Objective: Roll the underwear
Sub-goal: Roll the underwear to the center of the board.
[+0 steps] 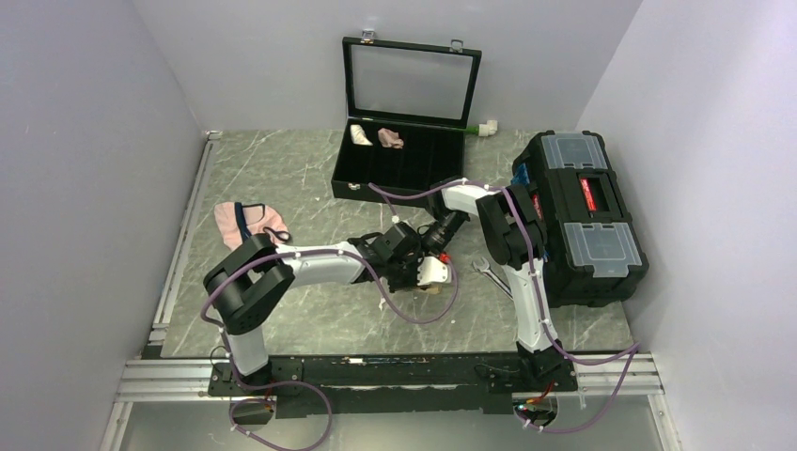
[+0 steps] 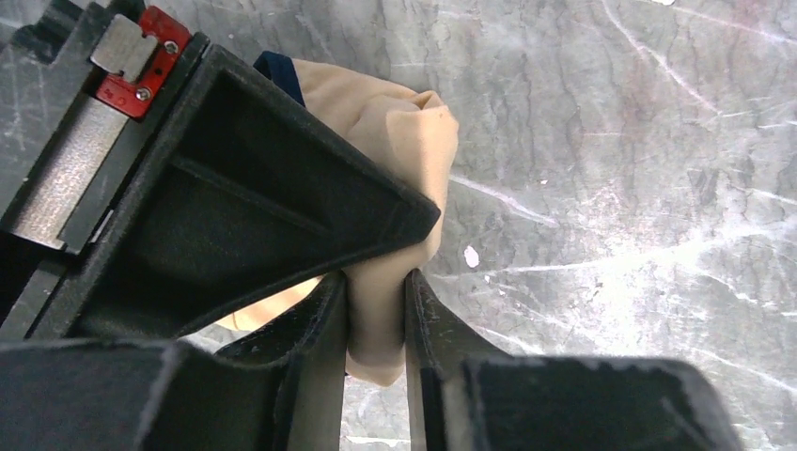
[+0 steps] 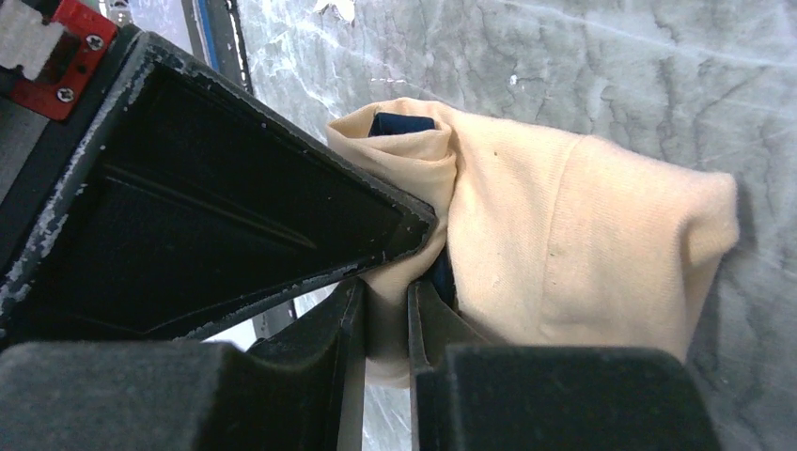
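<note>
The tan-beige underwear (image 1: 434, 273) lies bunched on the grey marble table near the middle, between both grippers. In the left wrist view my left gripper (image 2: 376, 315) is shut on a thick fold of the underwear (image 2: 399, 150), whose navy edging peeks out at the top. In the right wrist view my right gripper (image 3: 385, 310) is shut on another fold of the underwear (image 3: 583, 235), which spreads to the right as a rounded bundle with navy trim at its top. From above, the left gripper (image 1: 406, 266) and the right gripper (image 1: 439, 246) meet over the cloth.
An open black compartment case (image 1: 399, 174) at the back holds a cream roll (image 1: 359, 134) and a pink roll (image 1: 390, 138). Pink underwear (image 1: 246, 222) lies at the left. A black toolbox (image 1: 581, 214) stands at the right, with a wrench (image 1: 491, 273) beside it.
</note>
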Controlling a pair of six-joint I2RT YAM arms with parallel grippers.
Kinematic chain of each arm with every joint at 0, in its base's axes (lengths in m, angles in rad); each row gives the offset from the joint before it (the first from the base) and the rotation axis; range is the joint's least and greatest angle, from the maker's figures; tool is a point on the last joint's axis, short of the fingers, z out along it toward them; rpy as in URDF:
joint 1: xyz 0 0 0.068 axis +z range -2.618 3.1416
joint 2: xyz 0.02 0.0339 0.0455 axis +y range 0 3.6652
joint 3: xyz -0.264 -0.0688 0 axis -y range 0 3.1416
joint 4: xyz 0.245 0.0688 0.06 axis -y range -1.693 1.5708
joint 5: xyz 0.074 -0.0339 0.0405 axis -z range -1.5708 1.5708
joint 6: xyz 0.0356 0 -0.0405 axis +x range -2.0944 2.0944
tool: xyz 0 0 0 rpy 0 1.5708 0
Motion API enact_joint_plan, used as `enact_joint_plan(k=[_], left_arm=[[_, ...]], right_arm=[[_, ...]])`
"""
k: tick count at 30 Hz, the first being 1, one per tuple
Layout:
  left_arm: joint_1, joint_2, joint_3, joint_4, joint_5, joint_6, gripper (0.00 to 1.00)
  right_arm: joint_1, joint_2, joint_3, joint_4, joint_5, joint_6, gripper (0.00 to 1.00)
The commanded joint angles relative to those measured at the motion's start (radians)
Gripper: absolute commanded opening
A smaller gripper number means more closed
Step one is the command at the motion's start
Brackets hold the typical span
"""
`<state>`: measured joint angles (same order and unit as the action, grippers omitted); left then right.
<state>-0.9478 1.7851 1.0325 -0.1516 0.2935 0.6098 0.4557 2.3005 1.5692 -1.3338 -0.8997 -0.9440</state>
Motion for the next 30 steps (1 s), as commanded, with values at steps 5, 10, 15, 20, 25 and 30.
enact_joint_plan(k=[5, 10, 15, 20, 25, 30], left_arm=[[0.027, 0.102, 0.088, -0.165, 0.111, 0.011, 0.0], [0.04, 0.141, 0.125, -0.235, 0.14, 0.027, 0.0], [0.052, 0.164, 0.148, -0.273, 0.152, 0.027, 0.0], [0.066, 0.182, 0.177, -0.302, 0.17, 0.02, 0.0], [0.097, 0.204, 0.217, -0.345, 0.224, -0.001, 0.0], [0.145, 0.284, 0.316, -0.46, 0.333, -0.029, 0.0]], right_arm=[[0.006, -0.028, -0.01, 0.08, 0.071, -0.001, 0.32], [-0.003, -0.098, -0.008, 0.09, 0.086, 0.02, 0.4], [-0.047, -0.164, -0.007, 0.08, 0.1, 0.023, 0.44], [-0.123, -0.243, -0.024, 0.093, 0.11, 0.037, 0.45], [-0.214, -0.38, -0.075, 0.17, 0.119, 0.1, 0.45], [-0.266, -0.572, -0.176, 0.31, 0.135, 0.203, 0.47]])
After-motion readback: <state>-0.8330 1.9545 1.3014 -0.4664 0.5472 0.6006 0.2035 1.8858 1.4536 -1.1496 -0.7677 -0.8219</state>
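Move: Both hands already pinch the half-rolled underwear's near edge: its middle lies about 2 cm ahead and 2 cm to the right of the left hand, and about 2 cm ahead and 1 cm left of the right, roughly 1 cm below each. From the right hand, the open black box's middle is some 22 cm ahead and 6 cm left, and the wrench about 17 cm right and 3 cm back, 1 cm lower. Right fingers let go and rise forward-right about 13 cm; left keeps pinching the roll, tilting some 20 degrees. ##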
